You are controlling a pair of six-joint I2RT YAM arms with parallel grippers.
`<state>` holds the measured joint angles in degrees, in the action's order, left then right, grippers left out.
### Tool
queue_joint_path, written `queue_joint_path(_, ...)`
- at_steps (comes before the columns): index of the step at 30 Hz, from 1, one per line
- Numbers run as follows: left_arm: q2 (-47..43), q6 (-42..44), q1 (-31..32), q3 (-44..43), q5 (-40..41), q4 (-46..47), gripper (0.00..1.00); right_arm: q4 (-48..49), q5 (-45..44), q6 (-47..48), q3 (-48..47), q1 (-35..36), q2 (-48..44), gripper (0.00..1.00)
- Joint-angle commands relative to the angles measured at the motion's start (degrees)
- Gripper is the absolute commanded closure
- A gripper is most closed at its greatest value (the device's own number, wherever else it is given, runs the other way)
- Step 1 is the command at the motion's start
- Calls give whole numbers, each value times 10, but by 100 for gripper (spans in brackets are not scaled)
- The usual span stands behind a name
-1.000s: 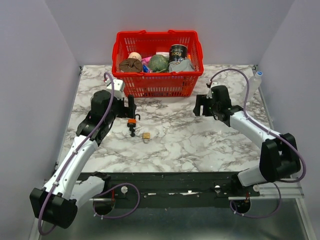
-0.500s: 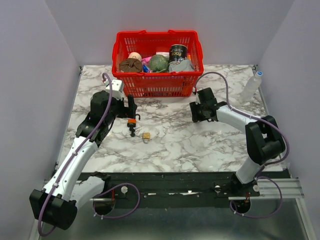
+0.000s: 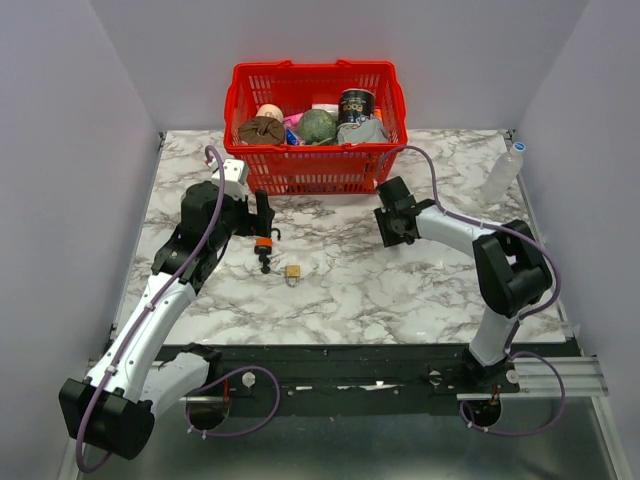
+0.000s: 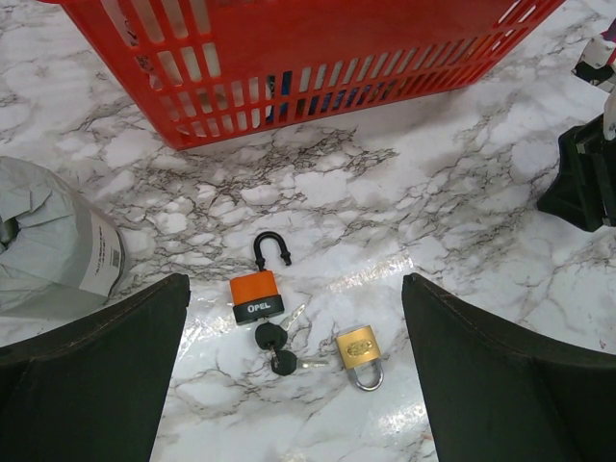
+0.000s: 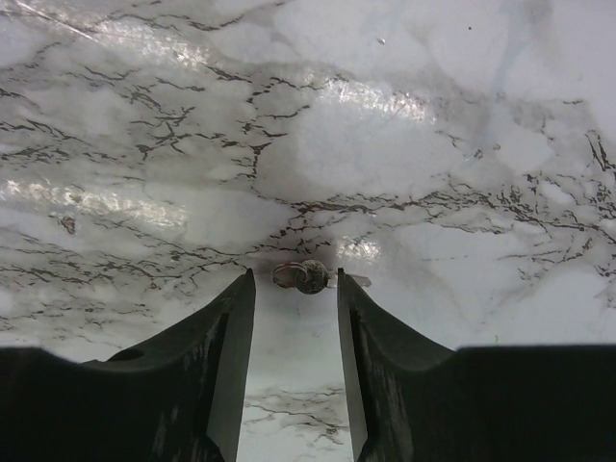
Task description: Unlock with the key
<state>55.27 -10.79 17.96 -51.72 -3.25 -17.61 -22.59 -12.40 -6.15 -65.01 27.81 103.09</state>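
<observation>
A tiny key (image 5: 310, 276) with a dark round head, a small ring and a thin blade lies crosswise on the marble. My right gripper (image 5: 295, 289) is down at the table with the key just at its fingertips. Its jaws stand a little apart, either side of the head, and do not touch it. In the top view this gripper (image 3: 392, 228) hides the key. My left gripper (image 4: 296, 404) hangs wide open above an orange-and-black padlock (image 4: 256, 295) with its shackle open. Two black-headed keys (image 4: 277, 348) lie below that lock, beside a small brass padlock (image 4: 357, 349).
A red basket (image 3: 320, 172) full of goods stands at the back, just behind both grippers. A clear bottle (image 3: 500, 178) stands at the right edge of the table. The brass padlock (image 3: 292, 271) lies near the middle of the table.
My right arm has swung left and lowered its gripper to the table, and its jaws have narrowed around the key. The left arm and both padlocks have not moved.
</observation>
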Motion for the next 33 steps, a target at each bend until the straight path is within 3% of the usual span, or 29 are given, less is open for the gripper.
queue_joint_path(1, -2, 2, -1, 3, 1, 10, 1, -26, -25, -5, -27, 6, 23, 55)
queue_joint_path(24, -7, 7, -1, 7, 11, 8, 1, -57, 0, -3, -53, 7, 57, 73)
queue_joint_path(28, -7, 9, -1, 7, 11, 8, 1, -57, -1, -5, -50, 7, 56, 83)
queue_joint_path(29, -7, 9, -1, 7, 11, 8, 1, -56, -1, -6, -50, 6, 55, 90)
queue_joint_path(33, -7, 9, -1, 7, 11, 8, 1, -56, -3, -9, -49, 7, 54, 98)
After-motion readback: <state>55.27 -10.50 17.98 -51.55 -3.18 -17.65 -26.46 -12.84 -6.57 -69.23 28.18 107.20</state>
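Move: The small silver key that the right hand is about to take lies almost between its fingertips, about 1 cm ahead, 1 cm to the right and some 2 cm below. From that hand, the brass padlock is about 20 cm left and 7 cm back; the black-headed keys are some 26 cm left and 4 cm back, with the orange padlock roughly level and 26 cm left. From the idle left hand, the silver key is about 25 cm right, 4 cm ahead and 22 cm below. Down by only about 1 cm, the right hand settles over the small silver key, its fingers pointing steeply at the table, then stays in place. Its half-open fingers close slowly and then faster until nearly shut, the tips coming together on the key's ring end, with the blade sticking out to the right. ##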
